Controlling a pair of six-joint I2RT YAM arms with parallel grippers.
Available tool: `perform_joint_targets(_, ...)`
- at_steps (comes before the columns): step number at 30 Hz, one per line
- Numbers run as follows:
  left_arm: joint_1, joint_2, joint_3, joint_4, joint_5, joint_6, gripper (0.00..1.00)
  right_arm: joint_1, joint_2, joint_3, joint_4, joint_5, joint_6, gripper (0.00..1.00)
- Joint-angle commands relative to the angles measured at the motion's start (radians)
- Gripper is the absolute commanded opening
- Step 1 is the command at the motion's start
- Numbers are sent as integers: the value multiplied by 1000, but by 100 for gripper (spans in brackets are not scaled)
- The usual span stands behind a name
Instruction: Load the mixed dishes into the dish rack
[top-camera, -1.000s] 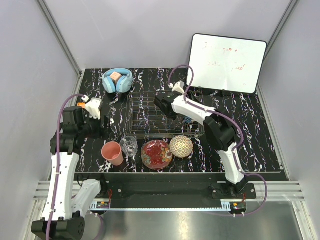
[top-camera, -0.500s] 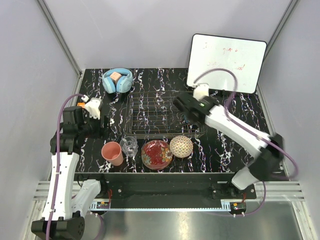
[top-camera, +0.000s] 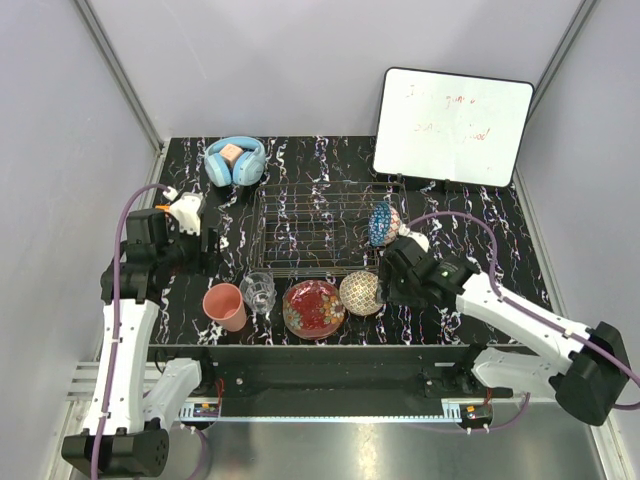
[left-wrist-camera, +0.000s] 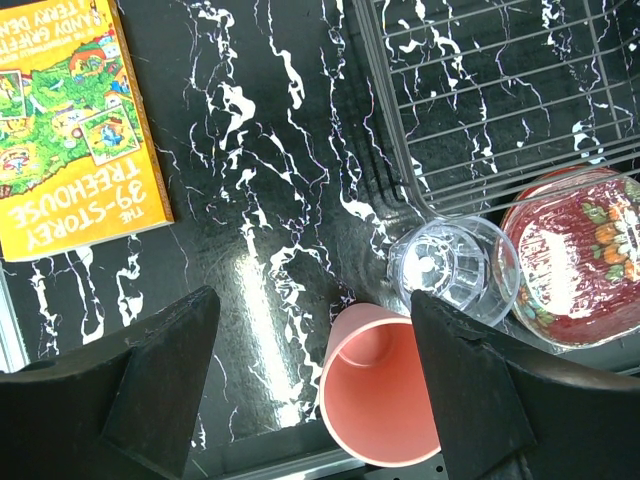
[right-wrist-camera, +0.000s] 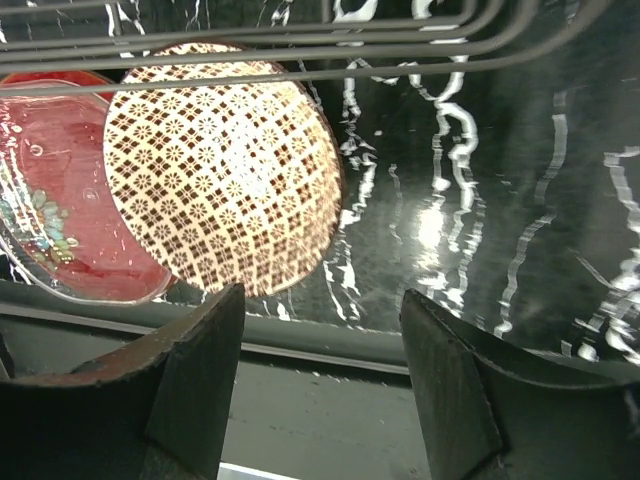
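The dish rack (top-camera: 310, 228) of dark wire lies mid-table. The blue patterned bowl (top-camera: 383, 224) stands on edge at its right end. In front of the rack, from left to right, are the salmon-pink cup (top-camera: 225, 306), the clear glass tumbler (top-camera: 257, 290), the red floral plate (top-camera: 313, 307) and the cream lattice bowl (top-camera: 361, 292). My left gripper (top-camera: 210, 252) is open and empty above the cup (left-wrist-camera: 385, 400), with the tumbler (left-wrist-camera: 455, 268) beside it. My right gripper (top-camera: 383, 283) is open and empty, just right of the cream bowl (right-wrist-camera: 225, 165).
Blue headphones (top-camera: 235, 160) lie at the back left and a whiteboard (top-camera: 452, 125) leans at the back right. A yellow book (left-wrist-camera: 70, 130) lies on the table left of the rack (left-wrist-camera: 500, 90). The table's front edge runs just past the dishes.
My right arm has swung from over the rack back toward the front right. The blue bowl now stands free in the rack's right end. The left arm has not moved.
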Motion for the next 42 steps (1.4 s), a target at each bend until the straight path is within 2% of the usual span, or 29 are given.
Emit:
perform_joint_targets(1, 4, -8, 50, 44, -8, -9, 81, 4, 42, -50, 174, -71, 32, 70)
perform_joint_targets(6, 4, -28, 36, 43, -18, -3, 81, 4, 90, -115, 266, -5, 21, 70)
perform_joint_targets(9, 4, -31, 34, 40, -22, -3, 81, 4, 103, -146, 304, 16, 35, 66)
perform_joint_targets(13, 3, -31, 33, 38, -22, -5, 81, 4, 134, -185, 338, 27, 54, 52)
perform_joint_targets(14, 3, -31, 34, 38, -23, -6, 81, 6, 139, -190, 343, 32, 58, 42)
perform_joint_targets(16, 3, -31, 30, 40, -23, -5, 81, 6, 143, -202, 355, 38, 61, 31)
perform_joint_targets(17, 4, -34, 28, 41, -25, -5, 81, 6, 145, -205, 358, 45, 64, 21)
perform_joint_targets(22, 3, -37, 23, 38, -34, 3, 81, 4, 142, -210, 358, 56, 64, 8)
perform_joint_targets(23, 4, -40, 22, 38, -34, 3, 81, 4, 137, -209, 352, 59, 63, 1)
perform_joint_targets(25, 4, -40, 22, 38, -34, 3, 81, 4, 110, -196, 331, 76, 61, 0)
perform_joint_targets(29, 3, -41, 20, 40, -37, 6, 81, 12, 22, -137, 170, 170, 55, 0)
perform_joint_targets(35, 3, -34, 10, 38, -35, 9, 81, 59, -113, 104, -85, 372, -21, 0)
perform_joint_targets(39, 4, -34, 2, 43, -32, 4, 81, 67, -52, 334, -206, 525, -75, 0)
perform_joint_targets(42, 4, -34, -3, 44, -29, 3, 81, 67, 86, 468, -322, 772, -100, 0)
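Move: The right hand, open and empty, has the tan patterned bowl about 7 cm to its left, 3 cm ahead and 9 cm below; the bowl's right rim is nearly under the fingers. The red plate lies 11 cm left of that bowl and 4 cm nearer. Ahead of this hand are the dish rack, its middle some 17 cm out and 14 cm left, and the blue bowl standing in it, 19 cm out and 1 cm left. From the left hand the tan bowl is about 31 cm right, 8 cm back and 19 cm below. The right hand's fingers pinch the right rim of the tan patterned bowl, having sunk about 7 cm onto it with a slight shift forward and left, closing late in the descent. Then the hand lifts the bowl some 17 cm, drifting roughly 5 cm to the right and a little forward, while the wrist tips the fingertips outward by about 20 degrees. ##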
